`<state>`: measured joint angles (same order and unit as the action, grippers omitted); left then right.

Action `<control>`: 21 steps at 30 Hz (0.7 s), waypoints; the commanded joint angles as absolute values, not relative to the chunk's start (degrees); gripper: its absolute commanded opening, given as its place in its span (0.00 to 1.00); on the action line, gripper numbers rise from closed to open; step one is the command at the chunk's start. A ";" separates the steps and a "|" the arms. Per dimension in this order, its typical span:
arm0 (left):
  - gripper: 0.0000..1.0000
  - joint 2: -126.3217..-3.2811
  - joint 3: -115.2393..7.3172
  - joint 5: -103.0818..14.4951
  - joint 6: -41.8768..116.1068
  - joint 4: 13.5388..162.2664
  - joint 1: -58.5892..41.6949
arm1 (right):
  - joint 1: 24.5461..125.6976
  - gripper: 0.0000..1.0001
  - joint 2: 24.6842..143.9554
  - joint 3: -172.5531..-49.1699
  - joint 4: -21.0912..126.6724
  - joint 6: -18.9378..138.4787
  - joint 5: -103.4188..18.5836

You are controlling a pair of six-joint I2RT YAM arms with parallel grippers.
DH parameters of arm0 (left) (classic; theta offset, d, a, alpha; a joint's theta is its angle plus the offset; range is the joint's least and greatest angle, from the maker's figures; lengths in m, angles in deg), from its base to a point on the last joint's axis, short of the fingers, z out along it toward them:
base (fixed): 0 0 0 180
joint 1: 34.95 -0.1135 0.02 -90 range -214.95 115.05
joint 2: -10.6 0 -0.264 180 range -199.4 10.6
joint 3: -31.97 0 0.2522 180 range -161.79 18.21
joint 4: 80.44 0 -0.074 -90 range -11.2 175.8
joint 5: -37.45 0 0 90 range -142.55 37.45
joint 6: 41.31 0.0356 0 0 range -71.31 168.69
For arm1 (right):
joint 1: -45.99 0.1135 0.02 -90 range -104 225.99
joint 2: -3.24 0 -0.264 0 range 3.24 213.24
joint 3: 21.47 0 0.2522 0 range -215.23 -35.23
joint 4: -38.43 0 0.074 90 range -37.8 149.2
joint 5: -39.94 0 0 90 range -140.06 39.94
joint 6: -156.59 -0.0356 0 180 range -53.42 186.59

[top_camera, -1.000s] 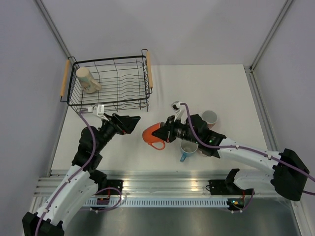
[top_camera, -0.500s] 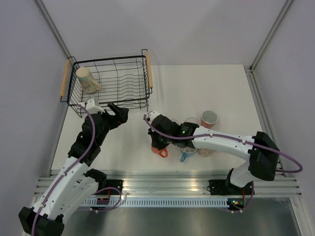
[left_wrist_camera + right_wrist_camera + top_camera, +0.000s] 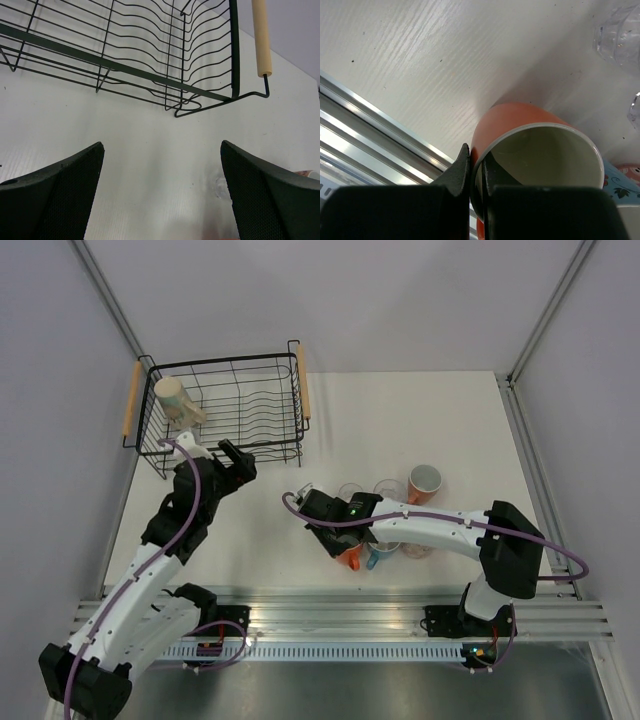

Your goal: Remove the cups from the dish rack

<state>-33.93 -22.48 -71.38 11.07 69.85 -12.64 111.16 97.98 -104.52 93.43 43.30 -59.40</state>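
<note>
The dish rack (image 3: 222, 408) stands at the far left with one cream mug (image 3: 176, 400) lying in its left end. My left gripper (image 3: 238, 458) hovers open and empty just outside the rack's near right corner; the left wrist view shows the rack wires (image 3: 150, 75) and a wooden handle (image 3: 261, 37) ahead of its fingers (image 3: 60, 195). My right gripper (image 3: 476, 170) is shut on the rim of the orange mug (image 3: 535, 145), one finger inside and one outside. From above, the orange mug (image 3: 350, 558) sits low beside a blue mug (image 3: 376, 558).
Two clear cups (image 3: 348, 492) (image 3: 388, 488), a pink-red cup (image 3: 424, 481) and a pale cup (image 3: 415, 548) stand on the white table right of centre. The metal rail (image 3: 330, 605) runs along the near edge, close to the orange mug.
My right gripper has swung the orange mug from the table's middle down toward the near edge, next to the blue mug. My left gripper has moved up to the rack's near side.
</note>
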 commanded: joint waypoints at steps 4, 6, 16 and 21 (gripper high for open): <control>1.00 -38.61 -26.35 -74.35 12.84 68.22 -12.71 | 111.65 0.02 98.16 -107.39 94.21 43.30 -62.71; 1.00 -39.31 -26.88 -74.44 12.66 68.13 -12.71 | 111.74 0.09 97.99 -107.12 93.68 43.29 -62.63; 1.00 -41.69 -29.60 -76.20 13.10 67.78 -12.71 | 111.74 0.37 96.76 -107.30 92.98 43.38 -62.98; 1.00 -44.93 -33.90 -79.61 14.15 67.78 -12.89 | 111.74 0.56 92.19 -108.61 92.19 44.96 -63.33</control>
<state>-43.15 -29.47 -76.11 11.40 67.52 -12.64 111.40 96.97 -104.90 93.41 43.89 -61.74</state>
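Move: The left hand, empty, is bound for the beige mug in the rack, about 13 cm ahead, 14 cm to its left and 13 cm below; the rack's front rail lies some 4 cm straight ahead and 10 cm lower, its right wooden handle about 14 cm ahead, 11 cm right. The right hand pinches the orange cup's rim, the cup's middle about 2 cm ahead, 3 cm right and 3 cm below; the blue cup stands 10 cm right and 2 cm ahead, the nearest glass 12 cm ahead and 3 cm right. The right hand stays at the orange cup and, after a short hold, spreads its shut fingers to about half open, letting go of the rim wall with one finger outside the cup and one over its mouth, then starts to rise by about 1 cm. Meanwhile the left hand, fingers kept wide open, works forward about 2.5 cm over the rack's front side towards the beige mug, dipping some 2 cm on the way and coming back up to its starting height, while its wrist turns only slightly. ##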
